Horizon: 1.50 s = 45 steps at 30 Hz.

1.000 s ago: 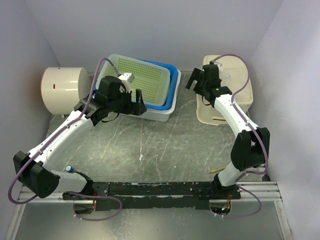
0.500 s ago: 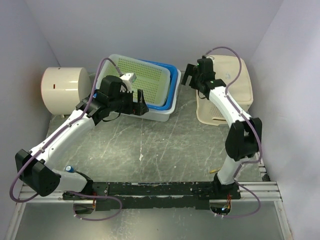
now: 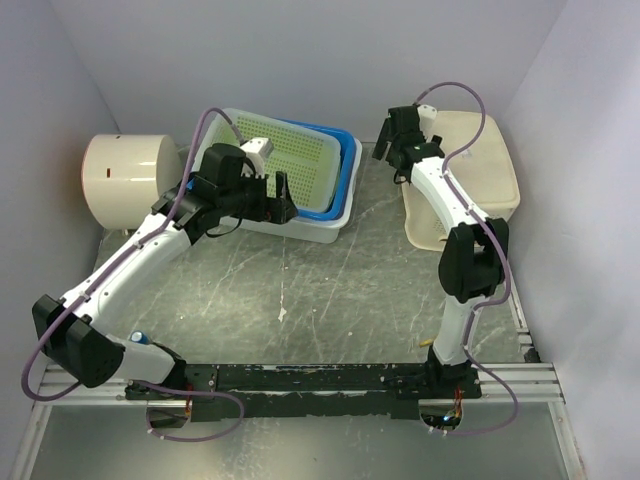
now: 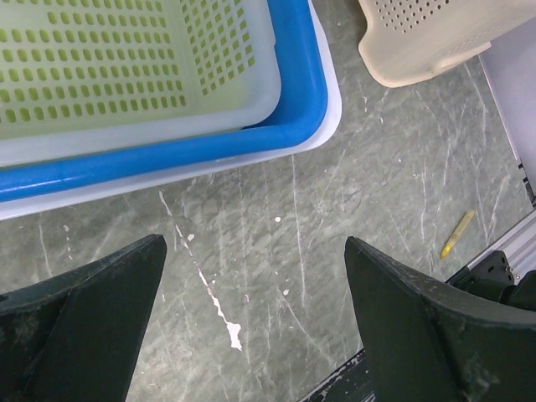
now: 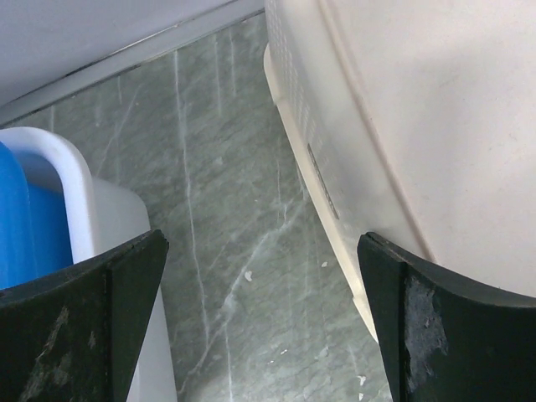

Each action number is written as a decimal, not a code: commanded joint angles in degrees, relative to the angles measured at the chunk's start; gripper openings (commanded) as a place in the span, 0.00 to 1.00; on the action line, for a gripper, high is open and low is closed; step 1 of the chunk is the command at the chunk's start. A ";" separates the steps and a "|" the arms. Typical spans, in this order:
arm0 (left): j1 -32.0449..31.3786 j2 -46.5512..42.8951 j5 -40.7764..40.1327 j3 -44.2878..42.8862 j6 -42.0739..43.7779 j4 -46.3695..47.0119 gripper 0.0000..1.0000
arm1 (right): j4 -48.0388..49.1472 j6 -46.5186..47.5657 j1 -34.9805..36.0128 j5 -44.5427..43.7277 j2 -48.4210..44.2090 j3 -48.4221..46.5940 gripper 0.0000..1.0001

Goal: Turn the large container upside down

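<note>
The large beige container (image 3: 470,165) lies at the back right with its smooth base up and its rim (image 5: 322,219) down by the table; a perforated wall (image 4: 435,29) shows in the left wrist view. My right gripper (image 3: 390,140) (image 5: 262,237) is open, just left of that container's wall, with only bare table between its fingers. My left gripper (image 3: 272,195) (image 4: 254,243) is open too, over the table at the near edge of the stacked tubs, holding nothing.
A green perforated basket (image 3: 290,155) sits nested in a blue tub (image 3: 346,165), inside a white tub (image 3: 318,228), at the back centre-left. A white cylinder (image 3: 125,180) stands against the left wall. A yellow stick (image 4: 457,234) lies near the front rail (image 3: 330,378).
My right gripper has drawn back and to the left off the beige container, which now lies flatter and reaches further toward the right wall. The left arm has shifted only slightly.
</note>
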<state>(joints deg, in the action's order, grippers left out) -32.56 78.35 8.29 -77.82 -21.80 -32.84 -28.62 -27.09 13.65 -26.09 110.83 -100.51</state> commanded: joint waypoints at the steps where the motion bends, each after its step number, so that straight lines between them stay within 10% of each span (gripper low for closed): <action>1: 0.21 1.24 -1.67 -3.22 1.06 0.23 1.00 | -0.94 0.75 -0.48 -2.44 -1.70 -0.60 1.00; 7: 0.21 4.54 -6.63 -9.24 3.17 -1.61 1.00 | -0.74 1.06 -0.36 3.86 -7.33 1.78 1.00; 14: 1.38 8.90 -27.56 -15.17 5.82 -11.17 1.00 | 18.86 7.69 3.13 19.15 -32.97 28.16 0.99; 21: 9.15 17.24 -32.31 -21.72 -6.48 -19.86 0.98 | 21.91 10.43 3.39 32.01 -41.96 37.01 0.99; 26: 9.09 15.21 -33.27 -14.28 -24.21 -14.49 0.78 | 25.63 10.49 3.45 37.63 -44.62 40.62 0.99; 33: 9.42 21.80 -41.54 -20.16 -38.56 -19.34 0.88 | 21.57 10.64 3.41 38.51 -44.93 39.59 0.98; 45: 10.58 26.12 -43.32 -23.73 -40.21 -20.19 0.36 | 16.53 12.37 3.43 34.88 -47.83 41.97 0.98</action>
<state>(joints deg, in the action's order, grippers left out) -22.31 104.07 -33.28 -98.85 -61.12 -52.29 -9.74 -15.64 17.06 10.04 63.26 -59.66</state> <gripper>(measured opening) 0.467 0.985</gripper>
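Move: From the left hand, the light-green basket's near rim close to its left corner lies about 13 cm ahead, 14 cm left and 7 cm lower; the basket's middle is some 25 cm ahead, 4 cm left and 13 cm below. The cream drum is roughly 22 cm ahead, 42 cm left. From the right hand, that rim is about 9 cm back and 46 cm left; the upturned large container's middle lies 4 cm ahead, 20 cm right. Forward and left, about 13 cm each way, the left hand rises slightly, then sinks over the light-green basket's near rim by its left corner, turning some 65 degrees counter-clockwise; its fingers straddle the rim and close about halfway. The right hand, still open, backs away from the large container, also rising and drifting left, and turns counter-clockwise. ##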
